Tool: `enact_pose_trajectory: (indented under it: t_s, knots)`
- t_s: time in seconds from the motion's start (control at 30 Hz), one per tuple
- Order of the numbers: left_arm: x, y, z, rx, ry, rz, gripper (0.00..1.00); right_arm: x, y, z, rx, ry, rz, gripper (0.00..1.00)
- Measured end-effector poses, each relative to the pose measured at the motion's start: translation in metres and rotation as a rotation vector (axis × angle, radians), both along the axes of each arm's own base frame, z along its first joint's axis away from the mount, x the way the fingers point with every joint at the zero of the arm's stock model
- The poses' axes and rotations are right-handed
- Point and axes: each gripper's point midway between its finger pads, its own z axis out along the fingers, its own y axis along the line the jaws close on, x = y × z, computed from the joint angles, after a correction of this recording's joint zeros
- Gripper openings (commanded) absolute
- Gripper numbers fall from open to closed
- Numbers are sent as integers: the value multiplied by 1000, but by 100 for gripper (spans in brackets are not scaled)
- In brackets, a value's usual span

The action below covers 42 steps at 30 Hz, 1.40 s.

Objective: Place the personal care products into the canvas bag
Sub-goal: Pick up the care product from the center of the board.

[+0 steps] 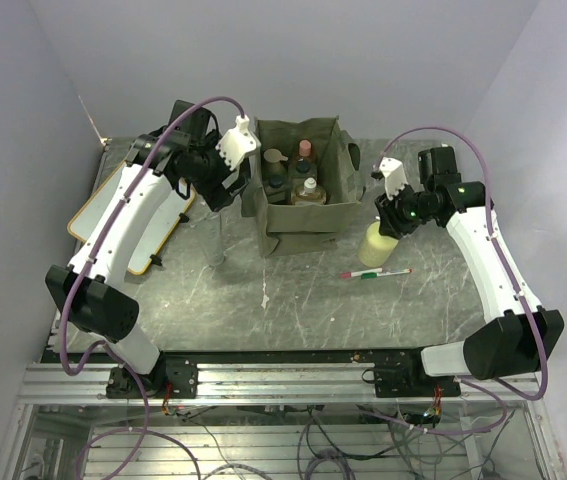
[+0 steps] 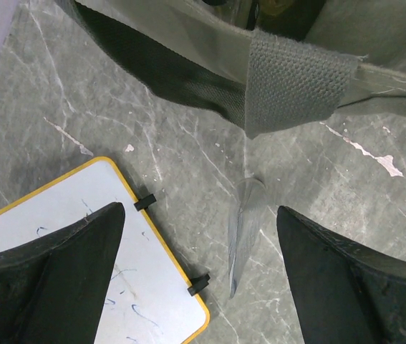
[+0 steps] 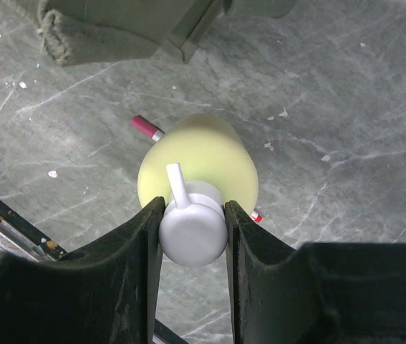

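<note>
The olive canvas bag [image 1: 298,215] stands open at the table's middle, holding an amber bottle [image 1: 309,190], a slim orange bottle [image 1: 305,152] and a black-lidded jar [image 1: 275,182]. To its right, my right gripper [image 1: 391,212] [image 3: 192,215] is shut on the white pump cap [image 3: 192,233] of an upright yellow-green bottle [image 1: 374,245] [image 3: 199,161]. I cannot tell whether this bottle touches the table. My left gripper [image 1: 225,185] [image 2: 201,215] hangs open and empty just left of the bag [image 2: 188,43], above a grey tube [image 2: 242,229] lying on the table.
Two pens, one red-white and one green-white with a red end, lie under and in front of the held bottle. A yellow-framed whiteboard [image 1: 128,215] [image 2: 102,272] lies at the left, under the left arm. The bag's handle strap [image 2: 296,79] droops toward the left gripper.
</note>
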Motion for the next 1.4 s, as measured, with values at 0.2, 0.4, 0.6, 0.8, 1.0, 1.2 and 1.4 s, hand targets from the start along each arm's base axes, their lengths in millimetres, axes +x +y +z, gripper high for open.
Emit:
enact_pose_trajectory:
  t_s: [0.2, 0.4, 0.6, 0.8, 1.0, 1.2, 1.4]
  knots:
    - [1, -3, 8, -23, -14, -6, 97, 5, -1, 2, 5, -13, -27, 0]
    - [-5, -14, 26, -85, -58, -48, 96, 11, -3, 0, -2, -16, -57, 0]
    - [-16, -41, 53, -158, -115, -133, 95, 24, -6, -14, -15, 11, -82, 0]
    - [-31, -72, 67, -211, -126, -227, 95, 26, -7, -16, -9, 20, -101, 0]
    - [-37, -100, 65, -231, -110, -302, 94, 30, -8, -14, 1, 9, -123, 0]
    - [-40, -122, 49, -226, -67, -359, 93, 33, -14, -12, 0, 1, -148, 0]
    - [-45, -141, 33, -204, -37, -414, 93, 35, -17, -12, -3, -4, -157, 0]
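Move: The bottle with the white pump hangs from the right hand's nearly closed fingers, its middle about 9 cm below them. The canvas bag's middle stands some 20 cm left and 13 cm ahead of this hand, 10 cm lower; the pens lie about 4 cm back, 2 cm left and 20 cm down. For the empty left hand the bag is some 16 cm right, 5 cm ahead and 14 cm down, while the clear tube stands 6 cm left, 4 cm back and 18 cm below. The pump bottle, still pinched by its pump head, is carried slowly forward beside the bag by the right hand, about 4 cm, easing slightly right and turning a little clockwise. The open left hand rises, then swings some 14 cm right and a little back, sinking over the bag's near side as it turns roughly 25 degrees clockwise; its fingers stay wide. ##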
